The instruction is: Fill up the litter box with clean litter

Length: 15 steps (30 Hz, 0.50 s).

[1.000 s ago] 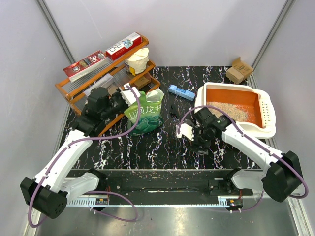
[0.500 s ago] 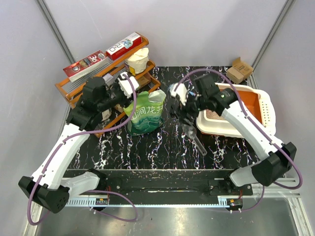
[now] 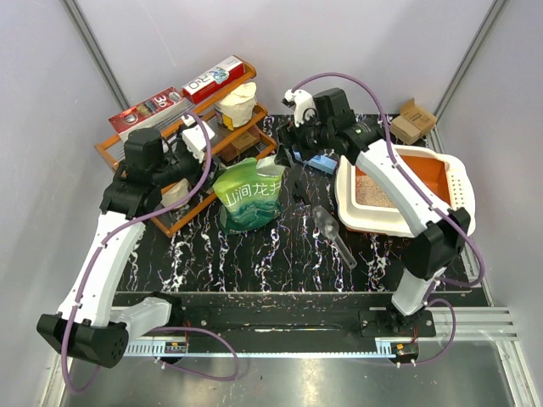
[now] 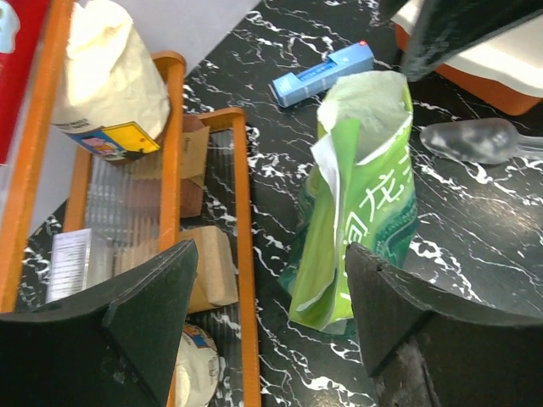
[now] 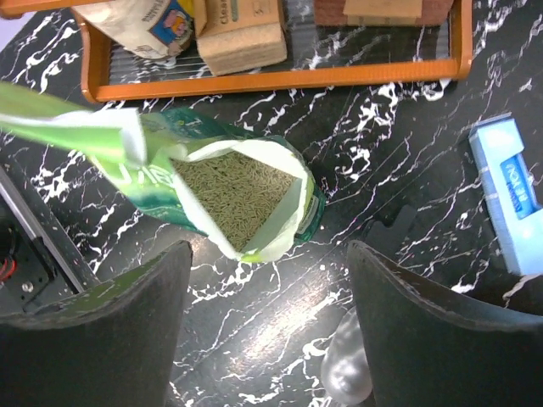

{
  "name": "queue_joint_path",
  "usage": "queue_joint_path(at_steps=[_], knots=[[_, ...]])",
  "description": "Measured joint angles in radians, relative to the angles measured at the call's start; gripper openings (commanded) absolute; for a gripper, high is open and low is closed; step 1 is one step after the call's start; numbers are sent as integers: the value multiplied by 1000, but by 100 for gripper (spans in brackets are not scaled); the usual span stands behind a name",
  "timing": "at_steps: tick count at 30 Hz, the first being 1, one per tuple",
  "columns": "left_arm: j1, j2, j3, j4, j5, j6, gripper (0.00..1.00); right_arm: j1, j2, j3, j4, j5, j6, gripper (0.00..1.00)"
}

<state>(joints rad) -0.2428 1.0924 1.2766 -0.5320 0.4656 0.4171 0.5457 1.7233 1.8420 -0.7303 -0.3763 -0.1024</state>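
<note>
The litter box (image 3: pixel 358 217), white-rimmed and orange inside, sits at the right, partly under my right arm. Pale clean litter (image 3: pixel 371 193) covers part of its floor. A green pouch (image 3: pixel 250 193) stands mid-table with its top open, and granules (image 5: pixel 242 203) show inside it. My left gripper (image 3: pixel 193 176) is open beside the pouch (image 4: pixel 365 203), above the rack's front rail, and touches nothing; in its own view it (image 4: pixel 271 326) holds nothing. My right gripper (image 3: pixel 293 153) hangs open and empty above the pouch's mouth (image 5: pixel 267 331). A corner of the litter box (image 4: pixel 501 72) shows in the left wrist view.
A clear plastic scoop (image 3: pixel 333 231) lies on the table between pouch and litter box. An orange wire rack (image 3: pixel 182 148) with boxes and bags stands at the back left. A blue box (image 3: pixel 316 161) lies behind the pouch, and a small cardboard box (image 3: pixel 412 121) at the back right.
My left gripper opened, let go of the pouch and stayed nearly in place. The right arm rose from the scoop on the table and swung to the back, over the pouch.
</note>
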Motion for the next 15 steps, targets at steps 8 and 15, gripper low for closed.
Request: queue_joint_path(at_steps=[8, 15], knots=[[11, 6, -43, -29, 99, 36, 72, 1, 134, 45, -13, 56, 110, 70], [11, 50, -55, -19, 107, 57, 64, 6, 201, 52, -24, 72, 129, 42]])
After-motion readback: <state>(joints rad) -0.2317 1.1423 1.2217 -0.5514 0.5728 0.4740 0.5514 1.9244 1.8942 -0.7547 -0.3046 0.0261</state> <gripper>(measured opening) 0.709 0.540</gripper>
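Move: The litter bag's right rim lies about 3 cm ahead, 2 cm left and 9 cm below the right gripper. The black clip is roughly straight under that gripper, some 21 cm down; the blue box lies 10 cm ahead and 5 cm right, and the scoop some 13 cm back and 11 cm right, both on the table. From the left gripper, the bag's left corner is about 3 cm right, 1 cm ahead and 4 cm below. Sink the right gripper about 8 cm onto the bag's right rim, easing some 3 cm forward, tipping the fingers about 10 degrees further down and partly closing them so they straddle the rim, one finger at the mouth. Meanwhile lower the open left gripper about 4 cm and slightly right towards the bag's left corner, turning it a little clockwise. ##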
